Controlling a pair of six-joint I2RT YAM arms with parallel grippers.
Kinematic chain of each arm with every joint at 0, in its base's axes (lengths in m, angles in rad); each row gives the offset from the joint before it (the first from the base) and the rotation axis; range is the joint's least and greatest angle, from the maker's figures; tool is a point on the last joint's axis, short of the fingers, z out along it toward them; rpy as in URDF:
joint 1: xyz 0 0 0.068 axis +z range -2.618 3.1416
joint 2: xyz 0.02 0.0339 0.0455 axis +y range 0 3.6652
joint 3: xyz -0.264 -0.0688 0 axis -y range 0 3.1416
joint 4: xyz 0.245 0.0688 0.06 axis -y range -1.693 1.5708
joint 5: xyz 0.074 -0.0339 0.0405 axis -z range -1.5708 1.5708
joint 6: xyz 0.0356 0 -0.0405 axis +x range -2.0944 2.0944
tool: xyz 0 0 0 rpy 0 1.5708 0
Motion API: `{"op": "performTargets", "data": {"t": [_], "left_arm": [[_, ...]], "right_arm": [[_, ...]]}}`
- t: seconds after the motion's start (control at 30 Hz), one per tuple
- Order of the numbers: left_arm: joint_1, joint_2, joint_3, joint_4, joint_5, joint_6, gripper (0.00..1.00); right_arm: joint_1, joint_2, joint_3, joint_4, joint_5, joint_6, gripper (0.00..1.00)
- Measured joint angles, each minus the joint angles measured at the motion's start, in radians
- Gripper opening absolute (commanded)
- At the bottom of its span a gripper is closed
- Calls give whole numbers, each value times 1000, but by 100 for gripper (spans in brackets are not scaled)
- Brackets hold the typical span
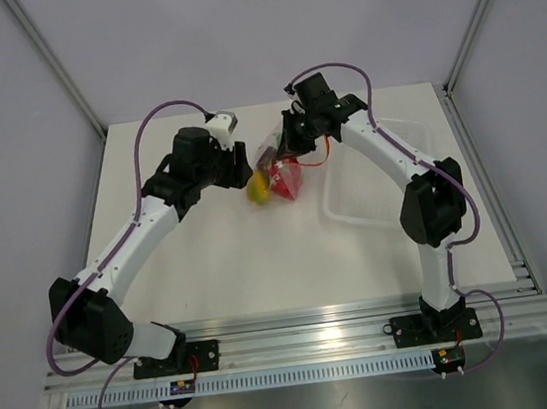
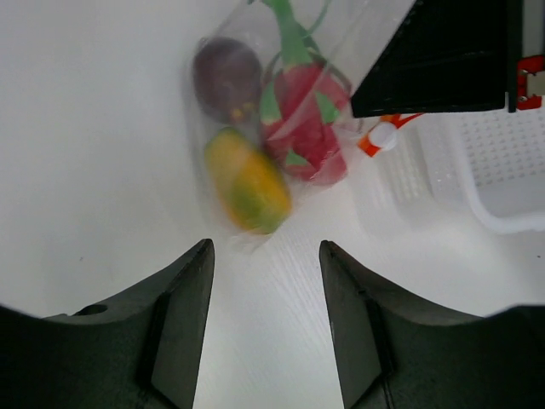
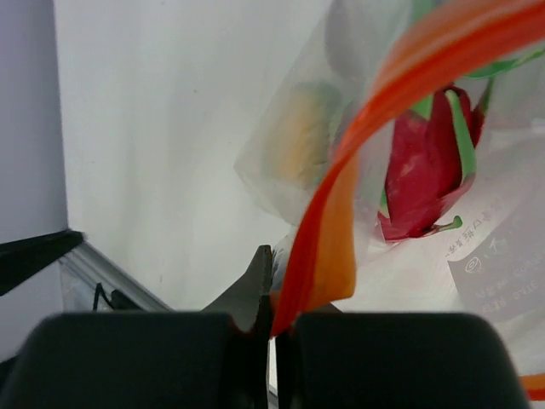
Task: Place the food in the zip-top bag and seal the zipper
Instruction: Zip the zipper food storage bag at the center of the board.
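Observation:
The zip-top bag (image 1: 275,169) lies at the table's middle back with all the food inside it. In the left wrist view the dark red fruit (image 2: 226,78), the pink-red leafy fruit (image 2: 305,119) and the yellow-orange oval fruit (image 2: 249,181) show through the clear plastic. My right gripper (image 3: 277,285) is shut on the orange-red zipper (image 3: 383,111), which curves up and away from its jaws. My left gripper (image 2: 266,256) stands open just short of the yellow fruit, with only bare table between its fingers.
A rigid white basket (image 1: 371,187) sits right of the bag, under the right arm. In the left wrist view the basket's rim (image 2: 502,170) lies to the right of the bag. Metal frame posts flank the white table.

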Motion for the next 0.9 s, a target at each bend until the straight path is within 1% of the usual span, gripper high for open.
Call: {"op": "performTargets", "data": {"t": [0.13, 0.3, 0.53, 0.8, 0.87, 0.9], "left_arm": [[0, -33, -124, 153, 105, 6, 56], [-5, -48, -199, 263, 210, 51, 56], [-22, -86, -216, 328, 264, 129, 56], [-27, -92, -216, 352, 305, 142, 54], [-27, -92, -217, 358, 309, 138, 52], [-27, -92, -224, 375, 309, 135, 48]], "right_arm": [[0, -8, 15, 5, -85, 19, 0], [0, -25, 15, 5, -170, 52, 0], [0, -27, 21, 13, -277, 117, 0], [-2, -27, 83, 40, -319, 225, 0], [-2, -27, 84, 61, -333, 254, 0], [-2, -27, 84, 64, -340, 265, 0]]}}
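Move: The white zip slider hangs just under the right gripper's closed fingers, about 2 cm below them; from the left gripper it is some 10 cm right, 3 cm ahead and 6 cm lower. In the bag, the dragon fruit lies about 5 cm back from and 11 cm below the right hand, 1 cm to its left; the mango is 6 cm back, 8 cm left and 11 cm down. The white tray's middle is 8 cm back, 21 cm right and 12 cm below. Keep the right fingers shut on the bag's orange zip edge and carry it up about 8 cm, also leftward and a little back, tilting the fingertips up some 20 degrees. Meanwhile bring the half-open left gripper to the right and somewhat back towards the slider, dipping first and then rising, while its fingers swing clockwise and level out. ##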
